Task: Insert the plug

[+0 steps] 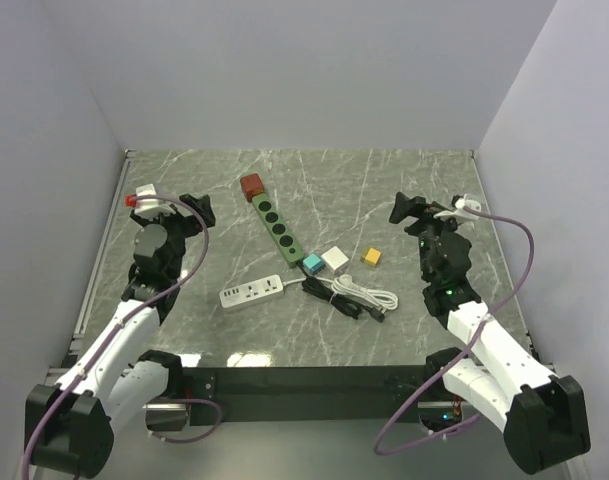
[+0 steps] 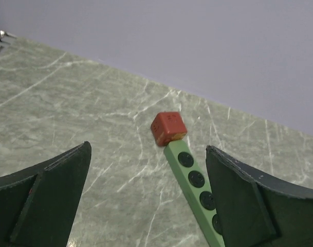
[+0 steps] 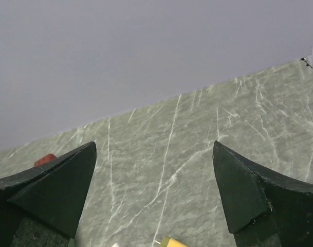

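A green power strip [image 1: 275, 224] with several round sockets and a red end block [image 1: 252, 187] lies at centre left; it also shows in the left wrist view [image 2: 195, 180]. A white power strip [image 1: 252, 292] lies nearer, beside a coiled black and white cable [image 1: 350, 295]. Small teal [image 1: 312, 264], white [image 1: 335, 259] and yellow [image 1: 372, 257] plug adapters sit nearby. My left gripper [image 1: 198, 210] is open and empty, raised left of the green strip. My right gripper [image 1: 409, 210] is open and empty, raised right of the adapters. The yellow adapter [image 3: 172, 242] shows at the bottom of the right wrist view.
The marble table [image 1: 384, 190] is bounded by pale walls at the back and both sides. A metal rail [image 1: 102, 250] runs along the left edge. Both arms' cables loop near their bases.
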{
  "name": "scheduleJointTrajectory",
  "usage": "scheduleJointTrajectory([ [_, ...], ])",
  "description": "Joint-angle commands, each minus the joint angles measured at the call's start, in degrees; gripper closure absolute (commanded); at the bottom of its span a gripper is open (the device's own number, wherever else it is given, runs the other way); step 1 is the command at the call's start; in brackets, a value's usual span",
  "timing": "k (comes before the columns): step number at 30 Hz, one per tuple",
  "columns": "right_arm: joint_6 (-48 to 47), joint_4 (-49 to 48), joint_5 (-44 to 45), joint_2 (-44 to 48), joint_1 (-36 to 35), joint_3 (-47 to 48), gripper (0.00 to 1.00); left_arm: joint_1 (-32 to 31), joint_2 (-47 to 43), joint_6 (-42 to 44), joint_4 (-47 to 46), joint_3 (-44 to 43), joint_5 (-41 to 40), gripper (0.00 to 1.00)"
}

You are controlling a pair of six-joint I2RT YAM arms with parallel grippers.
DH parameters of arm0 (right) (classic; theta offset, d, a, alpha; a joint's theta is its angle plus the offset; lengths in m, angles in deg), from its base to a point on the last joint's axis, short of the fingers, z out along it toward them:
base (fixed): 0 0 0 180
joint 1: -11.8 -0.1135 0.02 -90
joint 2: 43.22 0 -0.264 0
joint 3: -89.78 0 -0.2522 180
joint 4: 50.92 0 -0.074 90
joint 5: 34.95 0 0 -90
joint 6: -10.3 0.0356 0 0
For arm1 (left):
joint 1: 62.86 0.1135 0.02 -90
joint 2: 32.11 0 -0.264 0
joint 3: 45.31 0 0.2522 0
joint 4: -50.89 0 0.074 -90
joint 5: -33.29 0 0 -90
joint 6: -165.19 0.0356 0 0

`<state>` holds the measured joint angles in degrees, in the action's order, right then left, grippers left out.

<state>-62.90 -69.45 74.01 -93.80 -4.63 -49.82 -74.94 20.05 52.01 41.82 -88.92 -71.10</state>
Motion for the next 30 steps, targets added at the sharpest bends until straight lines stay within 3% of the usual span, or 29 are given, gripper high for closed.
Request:
scheduleJointTrajectory([
  [1,-0.9,-3.1,-0.8,-2.7,-0.3,0.2,0.00,-0.1,-2.7,0.9,-3.1,0.8,0.3,0.00],
  [9,-2.4,-1.4,3.4,-7.3,-0.5,3.3,0.00,-0.1,3.3,1.6,-8.4,0.1,0.6,0.01],
  [17,-2.6,8.0,6.0,-9.3,-0.6,9.4,0.00,-0.1,18.5,4.6,-10.0,-12.7,-0.2,0.01],
  [22,-3.8,14.6,6.1,-18.6,-0.6,16.4,0.00,1.3,28.5,4.6,-7.0,-20.2,3.7,0.01],
  [25,-3.5,19.8,4.5,-24.4,-0.7,22.0,0.01,3.3,31.8,3.1,-9.6,-21.6,10.2,0.01],
  [30,-0.6,23.8,-0.8,-30.1,-1.2,25.4,0.02,3.8,34.8,3.5,-11.3,-23.0,9.6,0.01],
])
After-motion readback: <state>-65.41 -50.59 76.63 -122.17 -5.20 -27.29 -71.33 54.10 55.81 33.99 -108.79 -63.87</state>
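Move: From the left hand, the red cube lies about 28 cm ahead, 11 cm to the right and 22 cm below; the green power strip runs back from it, its middle some 13 cm ahead and 19 cm right. From the right hand, the yellow cube is roughly 4 cm ahead, 9 cm left and 25 cm down. The white cube is about 4 cm ahead and 19 cm left of that hand, the white cable coil 8 cm back and 12 cm left. Forward about 12 cm goes the empty left hand, sinking a few centimetres late on, towards the red cube and the green strip's far end. The empty right hand dips, lifts slightly, then pushes forward and down again, finishing roughly 8 cm farther out and 7 cm lower, nearer the yellow cube, its fingers tipping down some 25 degrees. Both stay wide open above the table, touching nothing. ##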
